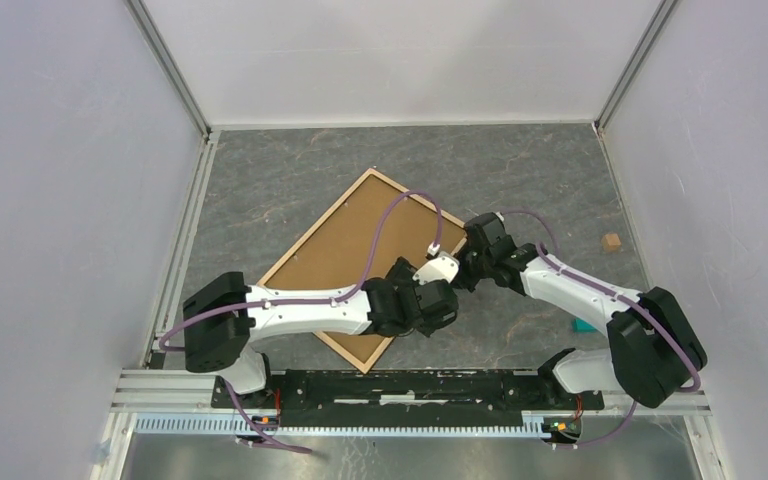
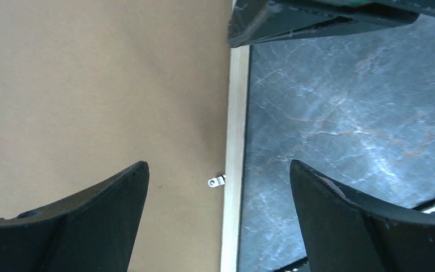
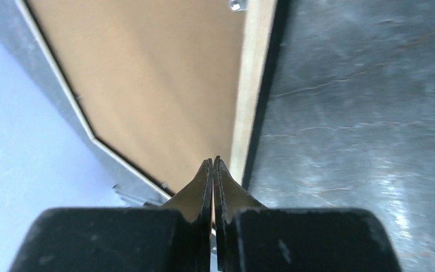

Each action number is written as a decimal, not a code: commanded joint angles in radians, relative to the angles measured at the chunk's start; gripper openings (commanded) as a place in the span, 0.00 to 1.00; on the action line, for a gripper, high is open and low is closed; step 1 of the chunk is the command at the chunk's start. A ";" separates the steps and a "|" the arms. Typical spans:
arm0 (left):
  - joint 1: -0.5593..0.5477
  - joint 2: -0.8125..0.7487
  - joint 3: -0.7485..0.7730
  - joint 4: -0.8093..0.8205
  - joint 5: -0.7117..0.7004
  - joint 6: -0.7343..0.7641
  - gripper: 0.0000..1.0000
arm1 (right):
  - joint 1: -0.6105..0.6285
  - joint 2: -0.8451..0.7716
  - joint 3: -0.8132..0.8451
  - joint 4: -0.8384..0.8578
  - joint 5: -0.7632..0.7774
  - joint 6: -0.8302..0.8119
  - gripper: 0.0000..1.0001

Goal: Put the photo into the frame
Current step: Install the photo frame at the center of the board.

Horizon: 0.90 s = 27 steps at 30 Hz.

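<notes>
The frame lies back side up and askew on the table, its light tan rail enclosing a flat brown backing board. The photo is hidden. My left gripper hangs open above the frame's right rail, one finger over the board and the other over the table. A small metal tab on that rail sits between them. My right gripper is shut with nothing between its fingers, its tips low by the same rail, over the board's edge. The two wrists sit close together.
The grey marbled table is enclosed by white walls on three sides. A small tan block lies at the right. A teal object peeks out beside the right arm. The right arm's wrist crosses the top of the left wrist view.
</notes>
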 commanded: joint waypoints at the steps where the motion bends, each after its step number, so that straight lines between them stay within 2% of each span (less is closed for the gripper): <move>1: -0.037 0.026 0.014 0.019 -0.143 0.179 1.00 | 0.001 -0.027 0.024 0.155 -0.092 0.028 0.00; 5: -0.110 0.108 0.048 0.009 -0.260 0.377 1.00 | 0.002 -0.021 0.028 0.166 -0.112 0.022 0.00; 7: -0.114 0.145 0.091 -0.072 -0.323 0.333 1.00 | 0.003 -0.022 0.031 0.174 -0.109 -0.015 0.00; 9: -0.111 0.118 0.068 -0.078 -0.283 0.293 1.00 | -0.017 -0.033 0.029 0.141 -0.100 -0.060 0.00; 10: -0.108 0.089 0.033 -0.056 -0.242 0.278 1.00 | -0.023 -0.041 0.032 0.098 -0.064 -0.078 0.08; 11: -0.106 0.052 -0.001 -0.030 -0.197 0.264 1.00 | -0.030 -0.052 0.036 0.067 -0.028 -0.097 0.24; 12: -0.103 0.022 -0.024 -0.018 -0.163 0.247 1.00 | -0.035 -0.058 0.038 0.044 0.006 -0.114 0.48; 13: -0.098 -0.010 -0.044 -0.012 -0.131 0.231 1.00 | -0.042 -0.061 0.041 0.032 0.022 -0.135 0.60; 17: -0.066 -0.116 -0.107 0.037 0.001 0.203 1.00 | -0.089 0.003 0.116 -0.073 0.022 -0.198 0.77; 22: 0.016 -0.235 -0.171 0.093 0.126 0.183 1.00 | -0.118 0.204 0.359 -0.282 0.089 -0.298 0.78; 27: 0.099 -0.320 -0.213 0.127 0.198 0.175 1.00 | -0.146 0.448 0.601 -0.439 0.057 -0.385 0.78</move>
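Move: The wooden photo frame lies flat and diagonal below both hands. From my right hand its middle is about 4 cm ahead, 13 cm left and 6 cm down. The near-right rail's upper clip is some 3 cm straight ahead, and the right corner roughly 10 cm ahead and 6 cm right. From my left hand the frame's middle is about 10 cm ahead and 9 cm left, 8 cm down; the rail's lower clip is 2 cm back and 4 cm left. I lift my shut right fingers about 2 cm while easing left, then spread them wide, swing back right and push some 8 cm forward above the frame towards its right corner. My left hand, still wide open, dips 2 cm with its right side rolled down about 20 degrees, levels out again, and moves about 4 cm left and up, in over the backing board, turning slightly clockwise. ##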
